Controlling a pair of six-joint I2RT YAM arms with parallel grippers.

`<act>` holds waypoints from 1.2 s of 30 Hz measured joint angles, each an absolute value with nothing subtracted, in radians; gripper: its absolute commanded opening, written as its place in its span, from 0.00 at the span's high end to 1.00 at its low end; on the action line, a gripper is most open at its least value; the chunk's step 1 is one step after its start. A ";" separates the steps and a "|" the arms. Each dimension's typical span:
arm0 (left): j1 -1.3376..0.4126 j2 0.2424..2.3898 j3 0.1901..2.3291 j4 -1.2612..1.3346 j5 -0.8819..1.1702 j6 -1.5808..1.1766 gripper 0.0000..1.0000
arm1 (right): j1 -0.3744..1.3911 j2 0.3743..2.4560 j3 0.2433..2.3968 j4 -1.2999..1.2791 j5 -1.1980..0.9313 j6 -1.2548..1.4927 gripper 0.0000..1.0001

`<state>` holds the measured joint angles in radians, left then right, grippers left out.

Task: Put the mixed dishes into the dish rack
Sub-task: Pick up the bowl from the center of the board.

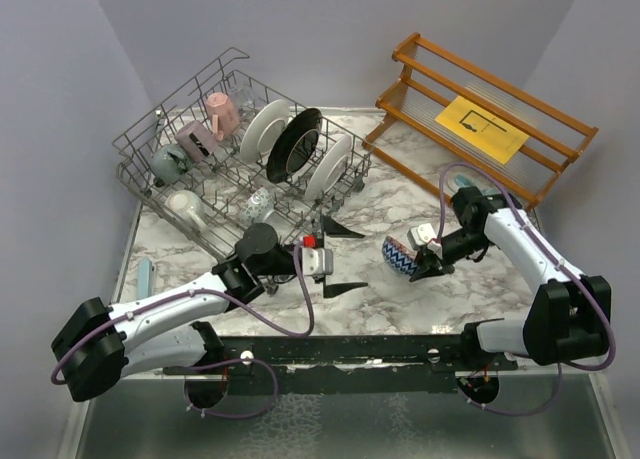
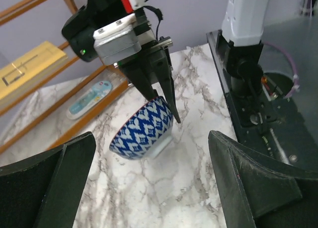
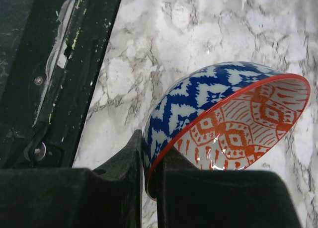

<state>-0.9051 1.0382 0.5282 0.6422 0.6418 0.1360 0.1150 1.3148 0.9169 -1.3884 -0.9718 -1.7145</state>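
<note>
A bowl [image 1: 400, 255], blue-patterned outside and red-patterned inside, hangs tilted just above the marble table. My right gripper [image 1: 421, 269] is shut on its rim. The right wrist view shows the bowl [image 3: 223, 116] with one pad inside the rim and one outside, pinched by that gripper [image 3: 150, 176]. My left gripper [image 1: 340, 259] is open and empty between the rack and the bowl. Its camera faces the bowl [image 2: 141, 131] across bare table. The dish rack [image 1: 215, 241] at the far left holds several mugs, a clear glass [image 1: 258, 204], white plates [image 1: 265, 129] and a black-rimmed plate [image 1: 296, 144].
An orange-brown wooden shelf [image 1: 500, 109] with a yellow sheet [image 1: 480, 129] stands at the back right. A light-blue tube [image 2: 89, 100] lies at its foot. A teal object [image 1: 145, 276] lies at the table's left edge. The arm bases and a black rail [image 1: 400, 351] line the near edge.
</note>
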 measured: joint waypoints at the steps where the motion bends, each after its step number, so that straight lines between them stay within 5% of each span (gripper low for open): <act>1: -0.920 1.045 0.546 0.609 0.642 0.196 0.01 | 0.129 1.315 0.916 -1.391 -0.983 -1.726 0.99; 12: -0.912 1.213 0.797 0.176 0.744 0.583 0.03 | 0.242 1.313 0.879 -1.396 -1.023 -1.899 0.99; 27: -0.851 1.468 1.017 -0.143 1.007 0.654 0.39 | 0.400 1.298 0.882 -1.367 -1.000 -1.983 0.98; 36: -0.849 1.550 1.077 -0.311 1.123 0.715 0.47 | 0.411 1.304 0.902 -1.356 -0.982 -1.973 0.98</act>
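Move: The blue-patterned bowl, already held tilted by its rim in the right fingers, lies about 11 cm to the right of the left hand point, level fore and aft and some 11 cm lower. From the left hand, the nearest white plate in the rack is roughly 18 cm ahead and 3 cm left, and the patterned cup 10 cm ahead and 19 cm left. From the right hand, the waiting left gripper is about 15 cm left, 2 cm ahead and 9 cm higher. The bowl is carried about 6 cm left and back by the right hand, which keeps its rim pinch and swings some 25 degrees counter-clockwise before settling. To meet it the left hand sinks about 9 cm while edging right, turns clockwise with its fingers tipping down, and closes to about half, one finger in the bowl's mouth and the other outside, astride the far rim without yet clamping it. ##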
